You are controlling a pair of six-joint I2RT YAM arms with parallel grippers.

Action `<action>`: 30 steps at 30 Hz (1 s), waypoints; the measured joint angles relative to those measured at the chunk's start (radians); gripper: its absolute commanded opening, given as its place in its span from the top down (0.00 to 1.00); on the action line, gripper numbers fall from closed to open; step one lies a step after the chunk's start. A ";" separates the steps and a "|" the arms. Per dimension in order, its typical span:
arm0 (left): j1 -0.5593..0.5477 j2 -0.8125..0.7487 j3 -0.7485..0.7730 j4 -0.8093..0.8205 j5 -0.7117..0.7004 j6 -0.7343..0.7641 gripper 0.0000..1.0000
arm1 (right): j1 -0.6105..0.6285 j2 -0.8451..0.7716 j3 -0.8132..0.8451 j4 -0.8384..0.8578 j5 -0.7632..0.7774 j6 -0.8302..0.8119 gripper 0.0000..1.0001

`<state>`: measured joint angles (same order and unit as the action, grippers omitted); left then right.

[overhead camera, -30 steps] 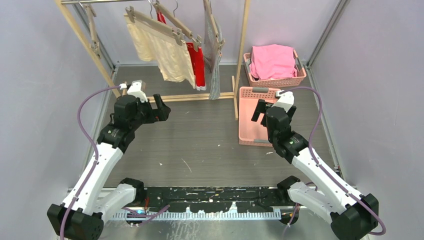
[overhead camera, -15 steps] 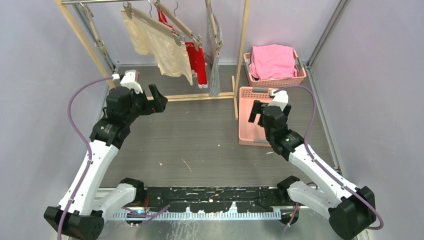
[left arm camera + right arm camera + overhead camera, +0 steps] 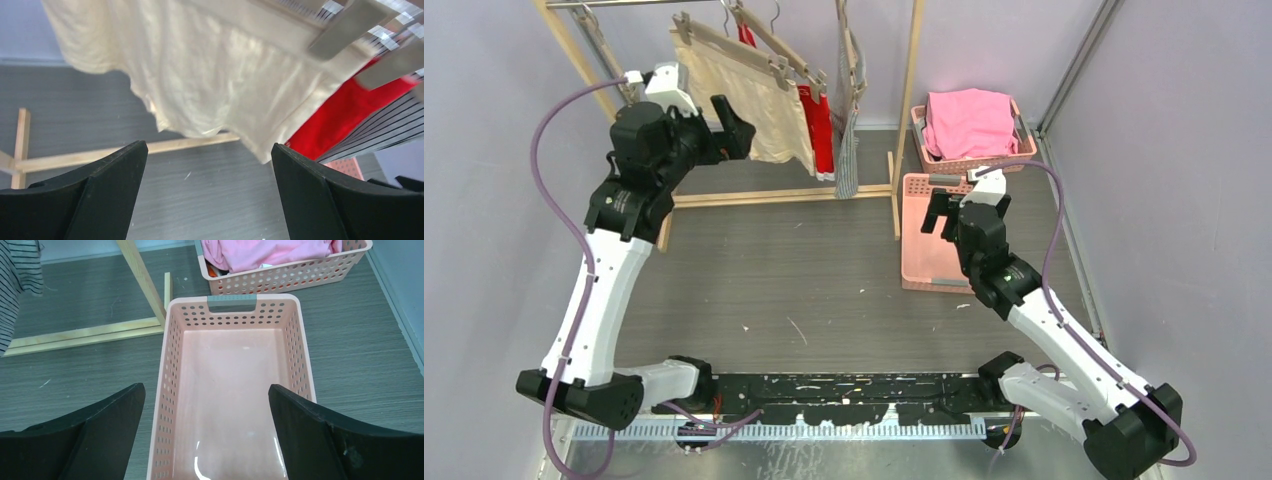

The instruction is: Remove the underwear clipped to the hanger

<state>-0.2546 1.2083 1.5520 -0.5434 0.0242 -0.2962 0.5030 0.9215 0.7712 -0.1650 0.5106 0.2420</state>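
Three pieces of underwear hang clipped to wooden hangers on the rack: a cream one, a red one and a grey-and-white striped one. My left gripper is raised beside the cream piece's left lower part, open and holding nothing. In the left wrist view the cream underwear hangs just above and beyond the open left gripper, with the red piece and the striped piece to its right. My right gripper stands open over an empty pink basket.
The wooden rack's right post and base bar stand between the arms. The empty pink basket sits right of the post. Behind it a second basket holds a pink cloth. Grey walls close in on both sides.
My left arm has risen and moved back from above the floor to the cream underwear. The hanging pieces have swung a little. The right arm has shifted only slightly.
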 measured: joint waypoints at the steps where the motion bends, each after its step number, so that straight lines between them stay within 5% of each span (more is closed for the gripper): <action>1: 0.000 0.004 0.024 0.000 0.002 0.000 0.02 | 0.000 -0.008 0.000 0.000 -0.001 -0.002 0.00; 17: 0.000 0.146 0.362 0.100 0.033 -0.075 0.02 | 0.077 0.014 0.000 0.024 -0.060 0.000 0.00; 30: 0.000 0.323 0.443 0.056 -0.042 -0.132 0.02 | 0.131 0.014 -0.003 0.042 -0.072 -0.010 0.00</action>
<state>-0.2546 1.5314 1.9953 -0.4870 -0.0181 -0.4278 0.6342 0.9360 0.7681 -0.1230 0.4385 0.2321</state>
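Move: The cream underwear on its clip hanger has its middle about 12 cm ahead of my left hand, 5 cm to the right and a few cm lower, with the clips higher than the hand. The red pair hangs 5 cm beyond it and 6 cm farther right; the striped garment 5 cm beyond and 15 cm right of it. From my right hand the cream pair is some 38 cm left, 15 ahead, 14 above. I lift my open left hand about 13 cm in front of the cream underwear, tipping the fingers up, then push forward some 9 cm while sinking back about 5, towards its waistband and clips, the hand's left side rolling down 10 degrees. My right hand, still wide open, drifts 5 to 6 cm left towards the hanging clothes, turning about 10 degrees counter-clockwise. ##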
